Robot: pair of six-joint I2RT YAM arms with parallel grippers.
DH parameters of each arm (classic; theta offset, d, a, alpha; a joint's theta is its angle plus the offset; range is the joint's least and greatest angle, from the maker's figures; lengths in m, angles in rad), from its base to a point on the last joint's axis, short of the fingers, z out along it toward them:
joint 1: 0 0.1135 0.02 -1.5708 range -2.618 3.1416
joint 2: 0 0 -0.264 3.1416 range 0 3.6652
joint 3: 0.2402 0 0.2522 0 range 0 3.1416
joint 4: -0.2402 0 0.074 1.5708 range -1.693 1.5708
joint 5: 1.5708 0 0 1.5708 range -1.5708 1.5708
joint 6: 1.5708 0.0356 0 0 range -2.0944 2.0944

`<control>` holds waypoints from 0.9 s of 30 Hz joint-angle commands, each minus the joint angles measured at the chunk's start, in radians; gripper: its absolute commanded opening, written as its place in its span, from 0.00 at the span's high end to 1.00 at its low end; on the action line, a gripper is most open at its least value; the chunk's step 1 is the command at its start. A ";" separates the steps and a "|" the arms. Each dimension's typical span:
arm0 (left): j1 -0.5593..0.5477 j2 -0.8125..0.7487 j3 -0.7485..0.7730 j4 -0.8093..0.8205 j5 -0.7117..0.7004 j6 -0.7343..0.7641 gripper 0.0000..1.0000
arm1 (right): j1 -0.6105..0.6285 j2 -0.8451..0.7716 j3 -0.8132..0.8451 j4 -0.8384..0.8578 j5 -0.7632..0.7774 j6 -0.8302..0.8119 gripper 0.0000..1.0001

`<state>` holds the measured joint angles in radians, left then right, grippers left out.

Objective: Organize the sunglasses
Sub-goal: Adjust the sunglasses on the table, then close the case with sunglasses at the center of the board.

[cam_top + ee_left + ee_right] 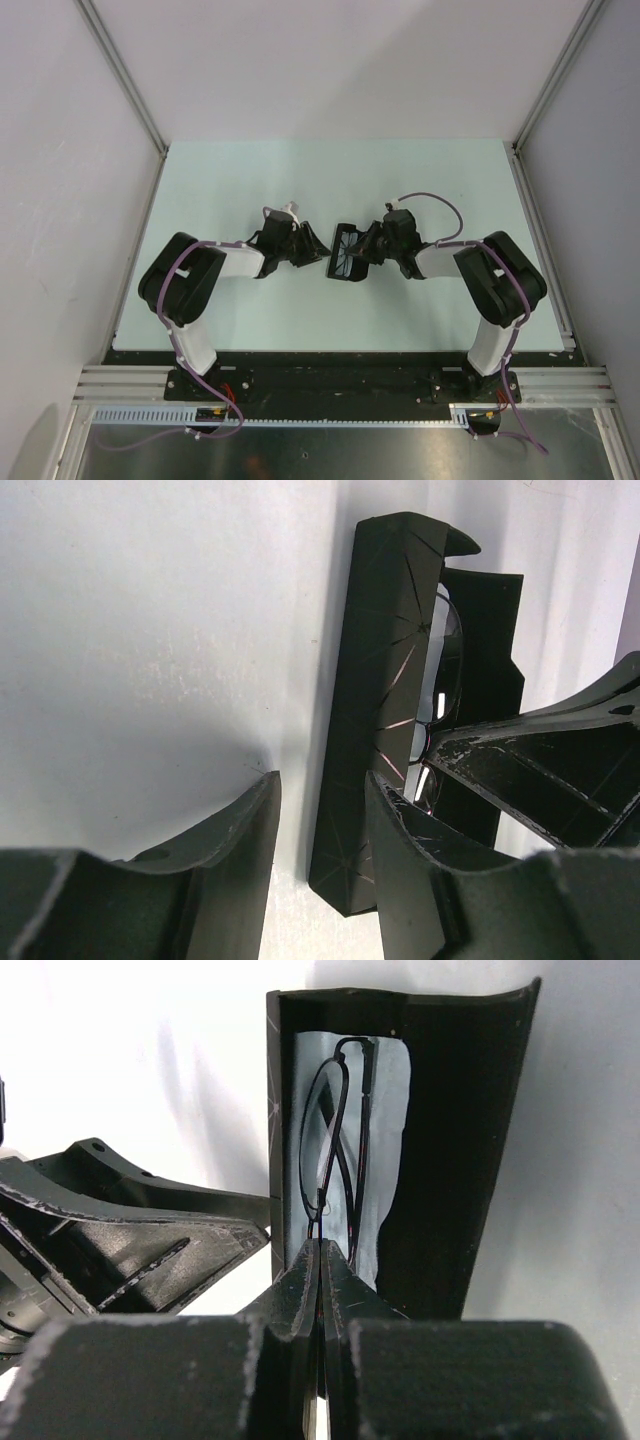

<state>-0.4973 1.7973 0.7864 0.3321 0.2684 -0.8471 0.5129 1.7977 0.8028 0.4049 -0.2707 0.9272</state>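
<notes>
The sunglasses (318, 1120), thin dark wire with clear roundish lenses, lie folded inside the open black case (450, 1140) on a light blue cloth (385, 1140). My right gripper (321, 1245) is shut on the middle of their wire frame, about midway along the case. In the left wrist view a lens of the sunglasses (445, 670) shows behind the case (375, 680) wall. My left gripper (320, 780) is open, and both its fingers are outside that wall, with a gap on the left one. From above, the left gripper (312, 248) and right gripper (362, 255) flank the case (345, 229) mid-table.
The pale green table (250, 190) is walled by grey panels left, right and behind. Both arm bases sit at the near edge. The right gripper's body (540, 770) crowds the case on one side, the left gripper's body (130, 1230) on the other.
</notes>
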 commanded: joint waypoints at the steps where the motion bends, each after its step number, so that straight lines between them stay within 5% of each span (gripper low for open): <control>1: -0.007 0.036 -0.019 -0.088 -0.014 0.017 0.53 | 0.006 0.017 0.036 0.005 0.011 -0.004 1.00; 6: -0.007 0.039 -0.018 -0.090 -0.011 0.016 0.53 | 0.021 -0.008 0.042 -0.051 0.057 -0.016 0.97; 10: -0.006 0.036 -0.019 -0.088 -0.011 0.017 0.54 | 0.036 -0.057 0.061 -0.118 0.113 -0.042 0.68; 15: -0.007 0.036 -0.024 -0.090 -0.015 0.013 0.53 | 0.042 -0.119 0.107 -0.193 0.137 -0.065 0.50; 23: -0.006 0.037 -0.026 -0.093 -0.018 0.010 0.54 | 0.073 -0.162 0.228 -0.472 0.296 -0.123 0.44; 27: -0.006 0.033 -0.027 -0.093 -0.018 0.011 0.53 | 0.072 -0.221 0.228 -0.558 0.389 -0.145 0.56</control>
<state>-0.4973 1.7977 0.7864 0.3317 0.2680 -0.8478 0.5808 1.6501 1.0050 0.0013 -0.0219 0.8253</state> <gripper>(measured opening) 0.462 0.512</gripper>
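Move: My shut right tips are already down at the sunglasses' frame: the middle of the sunglasses lies about 1 cm ahead and 1 cm below. The cloth is under them, about 1 cm ahead and 2 cm down, and the open case's middle is about 1 cm ahead, 2 cm to the right and 2 cm lower. From my left hand, half open at the case's left wall, the sunglasses lie about 1 cm ahead and 5 cm to the right, at much the same height. With my right hand I ease down about half a centimetre on the sunglasses, then open the fingers to roughly half and come free, rising about 6 cm and edging a little forward while the wrist rolls left side down by some 10 degrees. My left hand stays put, its near fingertip still against the case's left wall. ##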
